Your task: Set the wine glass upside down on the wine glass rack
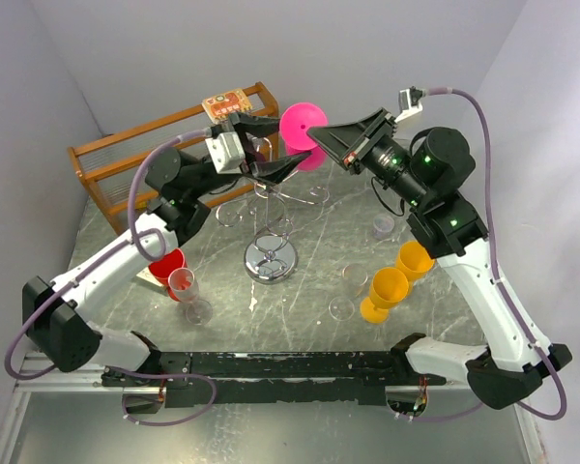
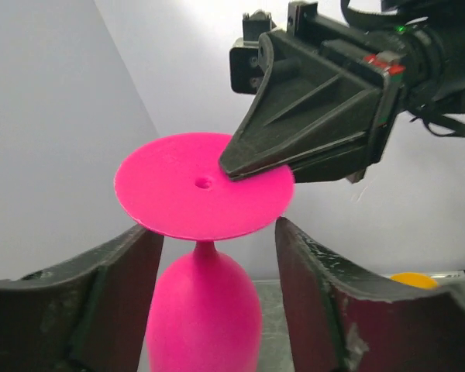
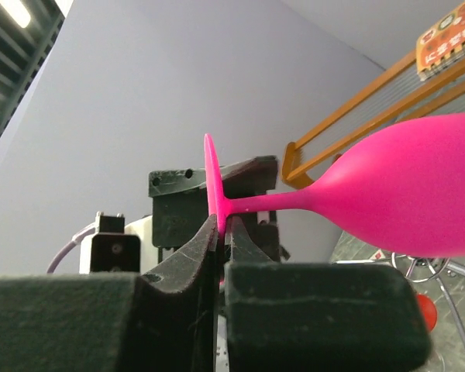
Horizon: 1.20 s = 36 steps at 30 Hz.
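Observation:
The pink wine glass is held upside down in the air above the back of the silver wire rack, foot uppermost. My right gripper is shut on the edge of the glass's flat foot; the bowl points away from it. My left gripper is open, with one finger on each side of the bowl just below the foot and a gap showing on the right side. The rack's round chrome base stands mid-table.
A brown wooden shelf rack stands at the back left. A red cup and a clear flute stand at the left. Two yellow cups and clear glasses stand at the right.

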Tool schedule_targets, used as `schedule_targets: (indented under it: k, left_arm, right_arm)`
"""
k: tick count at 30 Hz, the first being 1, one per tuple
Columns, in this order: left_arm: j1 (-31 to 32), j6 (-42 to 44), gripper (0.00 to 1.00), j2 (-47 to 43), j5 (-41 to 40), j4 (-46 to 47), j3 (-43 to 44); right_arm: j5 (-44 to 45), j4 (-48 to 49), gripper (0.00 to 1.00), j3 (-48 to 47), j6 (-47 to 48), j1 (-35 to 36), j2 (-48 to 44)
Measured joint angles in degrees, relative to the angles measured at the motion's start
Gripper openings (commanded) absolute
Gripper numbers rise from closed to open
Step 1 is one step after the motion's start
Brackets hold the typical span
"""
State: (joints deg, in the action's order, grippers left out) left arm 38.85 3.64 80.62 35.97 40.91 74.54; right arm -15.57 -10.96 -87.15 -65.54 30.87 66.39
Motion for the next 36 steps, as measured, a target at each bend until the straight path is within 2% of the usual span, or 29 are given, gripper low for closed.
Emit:
schedule_targets:
  k: [7, 11, 15, 18, 23, 30, 36]
  left_arm:
    - [0.11, 0.0, 0.82, -8.02, -5.6, -1.14, -4.57]
    - [0.17, 0.42, 0.82, -14.08, -11.52, -4.61, -7.17]
    - [0.24, -1.27, 0.84, -18.67, -21.49, -12.11, -8.33]
    - [0.26, -3.41, 0.92, -21.44, -30.64, -18.91, -9.09]
    - [0.24, -5.51, 0.92, -27.52, -44.98, -25.97, -14.27]
    - [0.24, -3.48, 0.89, -37.9, -62.58, -27.26, -24.61]
    - [0.26, -1.66, 0.89, -44.17, -68.87, -25.51, -27.12]
  right_arm:
    - [4.74, 0.31, 0.0, 0.15, 2.69, -0.04, -1.66]
    - [7.87, 0.57, 0.0, 0.17, 5.2, -0.04, -2.93]
    - [11.3, 1.46, 0.0, -0.15, 9.49, -0.04, -2.25]
    - [13.29, 1.9, 0.0, -1.88, 12.81, -0.04, 0.72]
    - [13.9, 3.37, 0.0, -5.64, 17.16, -0.04, 8.55]
    - [10.21, 3.89, 0.0, -11.87, 18.43, -0.04, 20.35]
    - [3.26, 4.2, 0.0, -14.73, 16.41, -0.04, 27.61]
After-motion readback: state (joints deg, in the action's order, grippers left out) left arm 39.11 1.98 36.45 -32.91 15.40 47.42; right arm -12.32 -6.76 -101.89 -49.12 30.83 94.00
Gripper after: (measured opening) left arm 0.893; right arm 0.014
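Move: The right hand already has the foot of the upside-down pink wine glass. From it, the wine glass rack's far hook lies roughly 5 cm ahead, 9 cm left and 9 cm below; the far-right hook is some 4 cm ahead, 1 cm left and equally low, the pole top about 3 cm back, 8 cm left, 8 cm below. An orange notebook lies roughly 20 cm ahead, 17 cm left, 10 cm below. From the left hand, the far hook is about 5 cm ahead, 6 cm left, 7 cm below. Pinching the pink glass by its foot disc throughout, the right hand first eases slightly right and up, then carries the glass forward, left and down to beyond the rack's far hook, about 14 cm farther out overall. The left fingers, already parted around the stem, open wider as that hand backs off, then sweeps some 25 cm left and down, turning about 60 degrees counter-clockwise. ##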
